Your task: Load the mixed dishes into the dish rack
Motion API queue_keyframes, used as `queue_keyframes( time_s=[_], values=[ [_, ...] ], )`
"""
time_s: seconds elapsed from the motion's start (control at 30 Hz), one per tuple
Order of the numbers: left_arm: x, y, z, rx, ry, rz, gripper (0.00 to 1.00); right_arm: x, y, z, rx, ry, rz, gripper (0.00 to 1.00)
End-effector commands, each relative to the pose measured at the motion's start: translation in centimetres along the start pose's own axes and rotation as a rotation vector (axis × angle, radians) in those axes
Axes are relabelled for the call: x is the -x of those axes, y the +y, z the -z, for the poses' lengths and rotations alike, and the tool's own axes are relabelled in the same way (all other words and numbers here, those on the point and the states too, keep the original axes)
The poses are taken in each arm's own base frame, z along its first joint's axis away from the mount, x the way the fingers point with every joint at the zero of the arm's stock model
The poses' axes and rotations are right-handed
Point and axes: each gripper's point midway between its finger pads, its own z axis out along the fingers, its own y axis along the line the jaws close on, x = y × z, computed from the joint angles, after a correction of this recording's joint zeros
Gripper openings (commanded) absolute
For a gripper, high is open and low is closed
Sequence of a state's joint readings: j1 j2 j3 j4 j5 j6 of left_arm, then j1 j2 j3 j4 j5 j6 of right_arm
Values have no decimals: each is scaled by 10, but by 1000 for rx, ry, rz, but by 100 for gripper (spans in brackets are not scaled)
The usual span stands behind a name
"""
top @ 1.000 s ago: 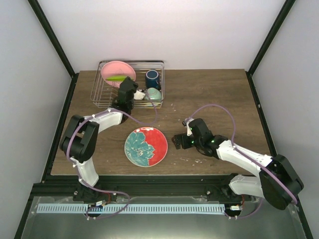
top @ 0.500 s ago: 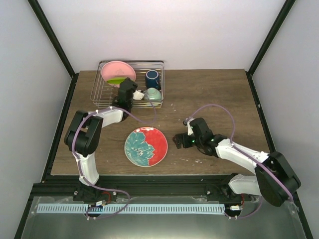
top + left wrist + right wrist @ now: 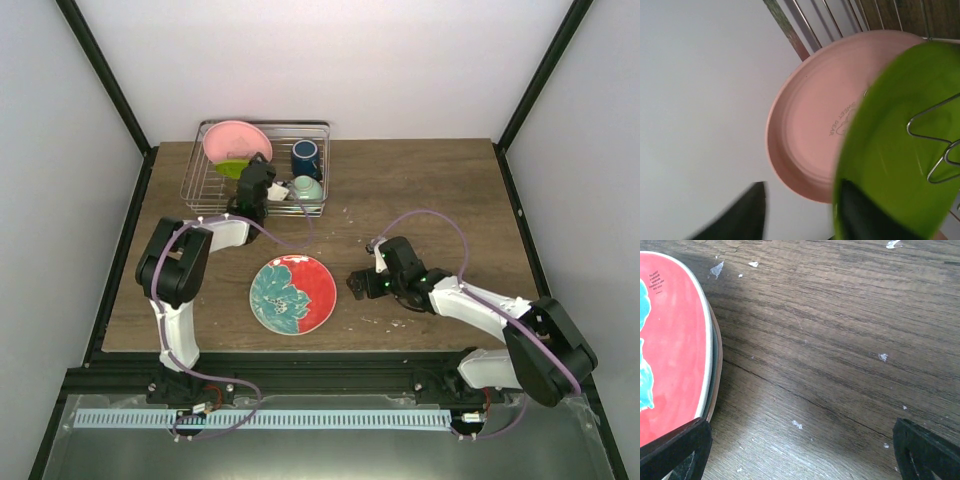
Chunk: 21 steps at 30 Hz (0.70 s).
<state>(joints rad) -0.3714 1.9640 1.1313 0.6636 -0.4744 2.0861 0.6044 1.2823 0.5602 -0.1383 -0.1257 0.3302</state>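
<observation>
The dish rack [image 3: 196, 188] stands at the back left. In it the pink plate [image 3: 236, 141] stands on edge, with the lime-green plate [image 3: 231, 168] leaning in front, the dark blue cup [image 3: 306, 157] and the mint bowl [image 3: 309, 187]. My left gripper [image 3: 262, 176] is at the rack, open. In the left wrist view one finger [image 3: 860, 212] lies against the green plate [image 3: 900, 150], the other finger [image 3: 742, 215] stands apart, and the pink plate [image 3: 810, 125] is behind. The floral plate [image 3: 293, 293] lies flat on the table. My right gripper [image 3: 360, 284] is open just right of it, low over the wood.
Rack tines [image 3: 935, 145] cross in front of the green plate. The right wrist view shows the floral plate's rim [image 3: 707, 365] at the left and wood with white specks [image 3: 883, 357] between the wide-spread fingers [image 3: 675, 450]. Dark frame posts and white walls enclose the table.
My left gripper's jaws have parted from the lime-green plate, which now rests lower in the rack. The left elbow has swung inward. The right gripper has barely shifted.
</observation>
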Motion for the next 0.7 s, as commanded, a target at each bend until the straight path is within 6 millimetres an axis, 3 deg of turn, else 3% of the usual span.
queue_keyframes(
  time_s=[0.0, 0.07, 0.13, 0.23, 0.37, 0.5, 0.6, 0.67],
  values=[
    [-7, 14, -1, 44, 19, -68, 70, 8, 1, 0, 10, -22, 4, 100],
    [-8, 13, 1, 37, 18, -56, 90, 8, 2, 0, 13, -22, 4, 100],
    [-10, 14, 3, 33, 21, -48, 99, 8, 3, 0, 17, -20, 2, 100],
    [-15, 19, 6, 39, 37, -36, 100, 9, 4, 2, 24, -24, 1, 100],
    [-21, 42, 16, 69, 85, 16, 100, 11, 4, 5, 21, -32, -1, 100],
    [-33, 78, 31, 83, 168, 217, 100, 14, 4, 10, 12, -38, -1, 100],
    [-51, 111, 45, 100, 265, 491, 100, 15, 4, 12, 5, -36, -13, 100],
    [-57, 118, 55, 56, 306, 640, 100, 15, 5, 15, 10, -41, -14, 100]
  ],
)
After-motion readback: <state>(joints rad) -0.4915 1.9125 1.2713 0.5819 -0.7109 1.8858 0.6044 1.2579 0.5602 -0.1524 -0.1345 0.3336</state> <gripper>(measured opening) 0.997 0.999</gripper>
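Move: The green plate already stands in the rack with its right rim between the left pads, fingers just starting to part; its middle is about 5 cm left of this hand, 2 cm back and 3 cm down. The pink plate is 5 cm left, 3 cm ahead; the blue mug 9 cm right, level ahead, 6 cm lower; the mint cup 10 cm right, 6 cm back. From the right hand, the green plate lies some 26 cm ahead, 25 cm left, 8 cm higher. Spread the left fingers fully to let go of the green plate's rim, keeping the hand still while they open. Then lift away, slowly at first and then quickly, about 7 cm up with 3 cm to the right, clear of the plate, rolling the left side down some 10 degrees and tipping the fingertips slightly up. ##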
